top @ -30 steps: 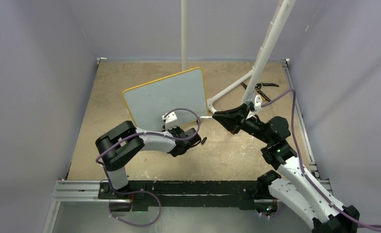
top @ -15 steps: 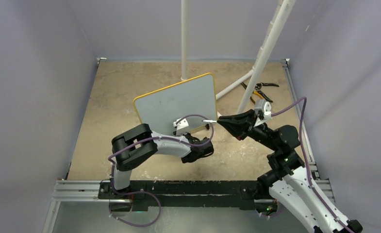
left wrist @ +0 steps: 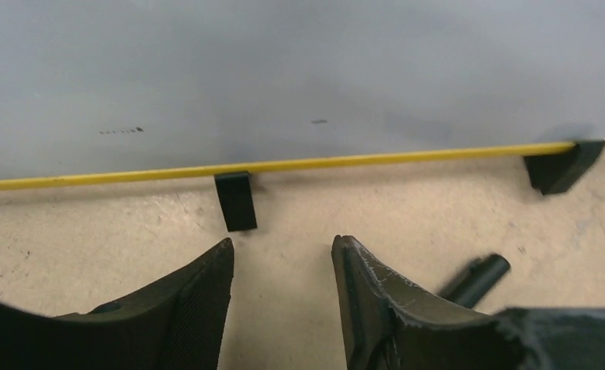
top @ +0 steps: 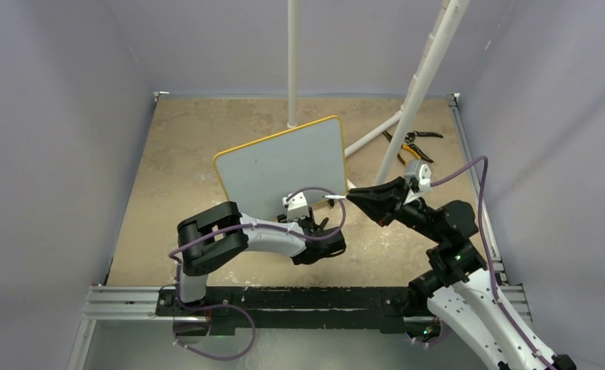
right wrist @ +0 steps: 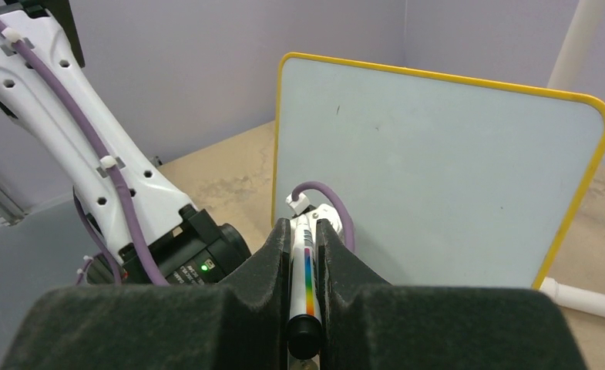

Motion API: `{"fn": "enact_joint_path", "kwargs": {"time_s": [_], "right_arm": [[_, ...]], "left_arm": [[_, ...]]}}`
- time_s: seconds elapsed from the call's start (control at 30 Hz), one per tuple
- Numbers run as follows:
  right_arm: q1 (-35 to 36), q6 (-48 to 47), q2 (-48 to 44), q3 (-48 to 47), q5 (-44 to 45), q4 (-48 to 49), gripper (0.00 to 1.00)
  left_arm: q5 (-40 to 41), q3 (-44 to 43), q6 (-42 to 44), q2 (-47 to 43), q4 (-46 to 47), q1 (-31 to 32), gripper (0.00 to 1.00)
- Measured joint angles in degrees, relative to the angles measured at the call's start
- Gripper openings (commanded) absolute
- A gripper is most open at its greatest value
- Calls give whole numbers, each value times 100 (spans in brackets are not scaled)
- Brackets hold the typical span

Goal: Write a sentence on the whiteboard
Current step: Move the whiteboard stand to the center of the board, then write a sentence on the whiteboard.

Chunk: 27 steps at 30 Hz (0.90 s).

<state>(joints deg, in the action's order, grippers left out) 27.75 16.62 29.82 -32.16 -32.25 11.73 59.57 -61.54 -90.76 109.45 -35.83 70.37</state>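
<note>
The whiteboard (top: 284,160), pale grey with a yellow frame, stands nearly upright on black feet in the middle of the tabletop. In the left wrist view its lower edge (left wrist: 299,163) and one foot (left wrist: 235,200) lie just ahead of my left gripper (left wrist: 281,247), which is open with only bare table between its fingers. My left gripper (top: 312,225) sits low at the board's near edge. My right gripper (right wrist: 304,225) is shut on a white marker (right wrist: 307,266) with a rainbow stripe. The marker's tip (top: 334,197) points left, close to the board's right edge.
Two white poles (top: 292,62) (top: 422,85) rise behind and to the right of the board. Pliers (top: 411,142) lie at the back right. A small black cylinder (left wrist: 476,279) lies on the table right of my left fingers. Grey walls enclose the table.
The board shifted right with my left gripper, then the left jaws opened and let go of its lower edge. My right gripper with the marker shifted only a little.
</note>
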Motion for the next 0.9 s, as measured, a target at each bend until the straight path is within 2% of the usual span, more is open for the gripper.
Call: {"fn": "enact_joint_path", "kwargs": {"time_s": [0.3, 0.4, 0.53, 0.63, 0.73, 0.9], "right_arm": [[0, 48, -186, -498, 243, -446, 0], [0, 94, -188, -710, 350, -527, 0], [0, 184, -232, -914, 588, -651, 0], [0, 297, -243, -1029, 765, -706, 0], [0, 407, -221, -1097, 890, -726, 0], [0, 501, -66, -1187, 1027, -798, 0]], "left_arm": [[-120, 42, 616, -872, 138, 463, 57], [-304, 339, 1224, -1631, 516, 566, 58], [-719, 1049, 2297, -2992, 1167, 586, 69], [-1049, 1241, 3086, -3790, 1432, 579, 70], [-1333, 1099, 3882, -4266, 1497, 579, 70], [-1969, 229, 5145, -4336, 1261, 382, 70]]}}
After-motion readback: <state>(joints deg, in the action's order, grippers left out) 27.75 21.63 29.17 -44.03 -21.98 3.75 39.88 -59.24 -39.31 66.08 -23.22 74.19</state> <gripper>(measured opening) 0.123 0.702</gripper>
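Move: The stand's left foot, just released, lies about 4 cm ahead of the left hand's open fingers and 2 cm to their left. From that hand, the stand's right foot is roughly 9 cm ahead and 11 cm right, and the marker cap about 2 cm ahead and 8 cm right. The right hand holds the marker; the whiteboard's middle is some 17 cm ahead of it, 14 cm left and 19 cm below. The left hand, already off the stand's foot, draws back some 5 cm and a little to the right while climbing slowly and then fast to about 22 cm up, turning clockwise about 40 degrees as its empty fingers open wider. Meanwhile the right hand keeps its grip on the marker and rises about 7 cm with a small shift to the right, away from the whiteboard, its fingers tipping slightly upward and swinging a little clockwise. ##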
